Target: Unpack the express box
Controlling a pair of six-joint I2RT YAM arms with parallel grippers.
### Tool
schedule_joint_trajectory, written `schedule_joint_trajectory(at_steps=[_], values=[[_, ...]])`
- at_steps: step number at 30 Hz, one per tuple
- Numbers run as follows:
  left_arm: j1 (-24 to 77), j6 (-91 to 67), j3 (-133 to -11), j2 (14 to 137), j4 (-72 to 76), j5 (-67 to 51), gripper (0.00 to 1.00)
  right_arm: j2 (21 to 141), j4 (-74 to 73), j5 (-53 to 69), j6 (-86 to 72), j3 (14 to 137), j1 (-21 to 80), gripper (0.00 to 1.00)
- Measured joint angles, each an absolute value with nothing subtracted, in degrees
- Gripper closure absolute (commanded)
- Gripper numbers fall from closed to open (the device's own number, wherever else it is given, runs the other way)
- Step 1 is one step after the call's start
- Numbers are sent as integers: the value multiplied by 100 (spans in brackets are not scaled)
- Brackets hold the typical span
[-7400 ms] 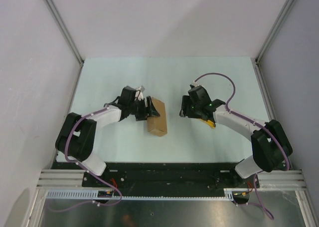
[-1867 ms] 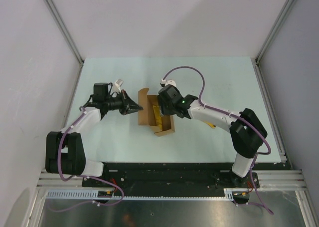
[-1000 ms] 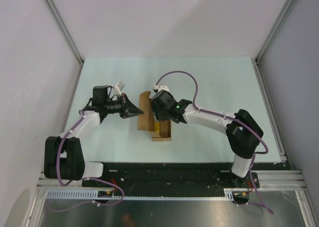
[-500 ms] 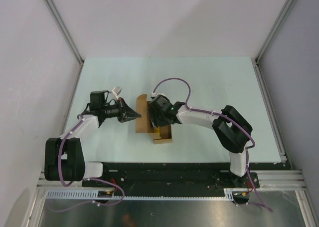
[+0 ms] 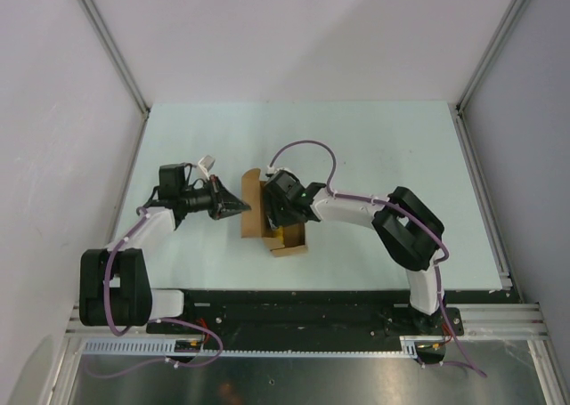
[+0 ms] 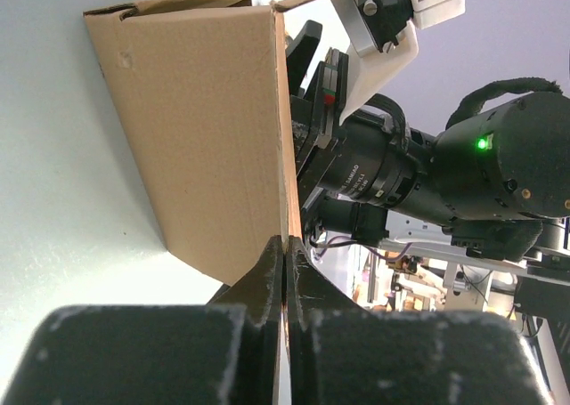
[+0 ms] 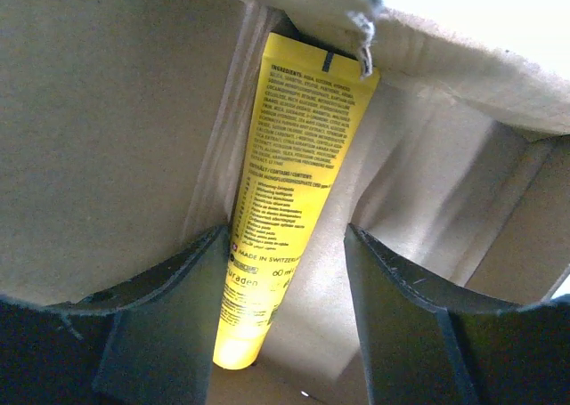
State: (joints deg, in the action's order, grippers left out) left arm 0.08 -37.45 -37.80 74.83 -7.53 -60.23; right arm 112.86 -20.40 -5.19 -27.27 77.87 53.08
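Note:
The express box (image 5: 252, 220) lies open on the pale table, brown cardboard with its flap (image 6: 200, 120) raised. My left gripper (image 5: 241, 209) is shut on the edge of that flap, and the pinch shows in the left wrist view (image 6: 286, 245). My right gripper (image 7: 285, 232) is open and reaches inside the box from the right. A yellow printed tube (image 7: 289, 174) lies in the box between its fingers, nearer the left finger (image 7: 178, 280). From above, a bit of the yellow tube (image 5: 287, 237) shows under the right wrist (image 5: 283, 197).
The pale table (image 5: 374, 138) is framed by metal posts and grey side walls. The black base rail (image 5: 294, 307) runs along the near edge. A purple cable (image 5: 303, 147) loops above the right arm.
The right gripper has moved left and deeper into the box. The left gripper has drawn the flap slightly left, and the box has shifted with it.

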Motion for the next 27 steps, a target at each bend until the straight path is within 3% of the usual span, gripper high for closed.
schedule_joint_trajectory(at_steps=[4, 10, 27], values=[[8, -3747, -3767, 7483, -753, -6020, 100, 11323, -2023, -604, -2720, 7826, 5341, 51], [8, -3752, -3767, 7481, -757, -6014, 100, 11347, -2003, -910, -2729, 7846, 5470, 56], [8, -3752, -3795, 7456, -825, -5811, 100, 11297, -2364, -2069, -2871, 7852, 5601, 60]])
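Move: The tube lies flat in the box between the right hand's open fingers, close against its left finger; its middle is about 3 cm ahead, 1 cm left and 1 cm below. The box's middle is roughly 3 cm ahead and 2 cm right, and the raised flap, pinched by the left hand, stands some 5 cm left, 2 cm ahead and 5 cm above. From the left hand the tube is about 2 cm ahead, 6 cm right and 11 cm below. Pinching the yellow tube edge to edge on its cap-side half, the right fingers close from well open to about tube width, staying low in the box. The hand first nearly holds its place, then draws about 2 cm right and 1 cm forward, tilting and turning slightly clockwise, some 15 degrees altogether. The left hand keeps its shut hold on the flap, almost still. ##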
